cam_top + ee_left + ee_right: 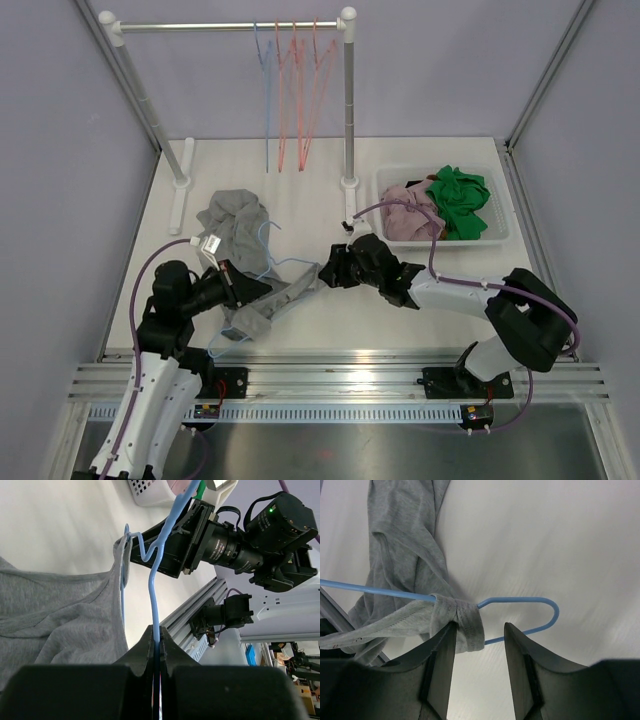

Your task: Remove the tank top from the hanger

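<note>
A grey tank top (236, 222) lies on the white table, one strap still looped round a blue wire hanger (283, 266). My left gripper (243, 287) is shut on the hanger's wire (155, 590); in the left wrist view the jaws (158, 632) pinch it, with grey cloth (55, 615) to the left. My right gripper (324, 272) is open at the hanger's end. In the right wrist view the strap (466, 621) wraps the hanger's wire just short of the bent tip (532, 601) and sits between the open jaws (480, 630), against the left finger.
A clothes rail (230, 26) with several pink and blue hangers (292, 90) stands at the back, its right post (348, 100) near the right arm. A white basket (500, 236) with pink and green clothes is at the right. An aluminium rail (340, 375) runs along the near edge.
</note>
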Action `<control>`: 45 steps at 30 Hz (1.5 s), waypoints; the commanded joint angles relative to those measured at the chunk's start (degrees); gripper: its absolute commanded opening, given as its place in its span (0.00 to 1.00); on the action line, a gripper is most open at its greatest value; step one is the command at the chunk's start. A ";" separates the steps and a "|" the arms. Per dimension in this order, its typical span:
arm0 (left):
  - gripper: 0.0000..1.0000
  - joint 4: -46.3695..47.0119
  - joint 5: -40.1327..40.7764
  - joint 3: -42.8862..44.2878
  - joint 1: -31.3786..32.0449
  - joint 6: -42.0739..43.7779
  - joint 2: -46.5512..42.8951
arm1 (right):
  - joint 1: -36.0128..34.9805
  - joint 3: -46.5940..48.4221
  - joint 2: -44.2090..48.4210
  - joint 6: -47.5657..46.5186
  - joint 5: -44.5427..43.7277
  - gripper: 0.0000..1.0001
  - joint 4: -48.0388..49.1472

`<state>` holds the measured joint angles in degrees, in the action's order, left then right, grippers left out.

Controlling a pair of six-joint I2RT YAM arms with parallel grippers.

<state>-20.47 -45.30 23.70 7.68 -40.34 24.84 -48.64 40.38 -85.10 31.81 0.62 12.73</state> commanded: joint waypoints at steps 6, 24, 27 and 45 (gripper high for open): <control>0.00 5.88 -1.46 0.11 0.40 -0.89 1.09 | -0.31 1.55 -1.48 0.97 2.72 0.52 9.32; 0.00 0.96 -0.22 3.19 0.40 2.72 0.38 | -0.14 2.77 4.59 1.50 -17.21 0.00 -6.56; 0.00 0.17 -1.37 3.98 0.67 3.42 0.47 | 2.32 7.33 3.89 0.53 -23.02 0.00 -17.10; 0.00 -6.56 -7.43 20.08 0.93 9.08 -3.12 | 9.62 5.77 19.69 -2.03 -6.28 0.00 -18.28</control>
<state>-34.24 -48.51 44.31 8.34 -26.09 23.73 -40.36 48.40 -71.02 31.00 -10.79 -8.49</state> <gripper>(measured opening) 0.023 0.011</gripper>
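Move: The tank top's strap, still looped over the hanger, lies about 2 cm left and 1 cm above the half-open right fingers; the hanger's end is some 3 cm ahead of them. The tank top's body lies about 22 cm left, 14 ahead and 8 below, the rack foot 18 ahead and 6 right. From the left hand, already holding the hanger near its hook, the strap is about 12 cm right, 3 ahead. Right hand pinches the strap, drags it about 11 cm right and forward, then up; left raises the still-held hanger. ##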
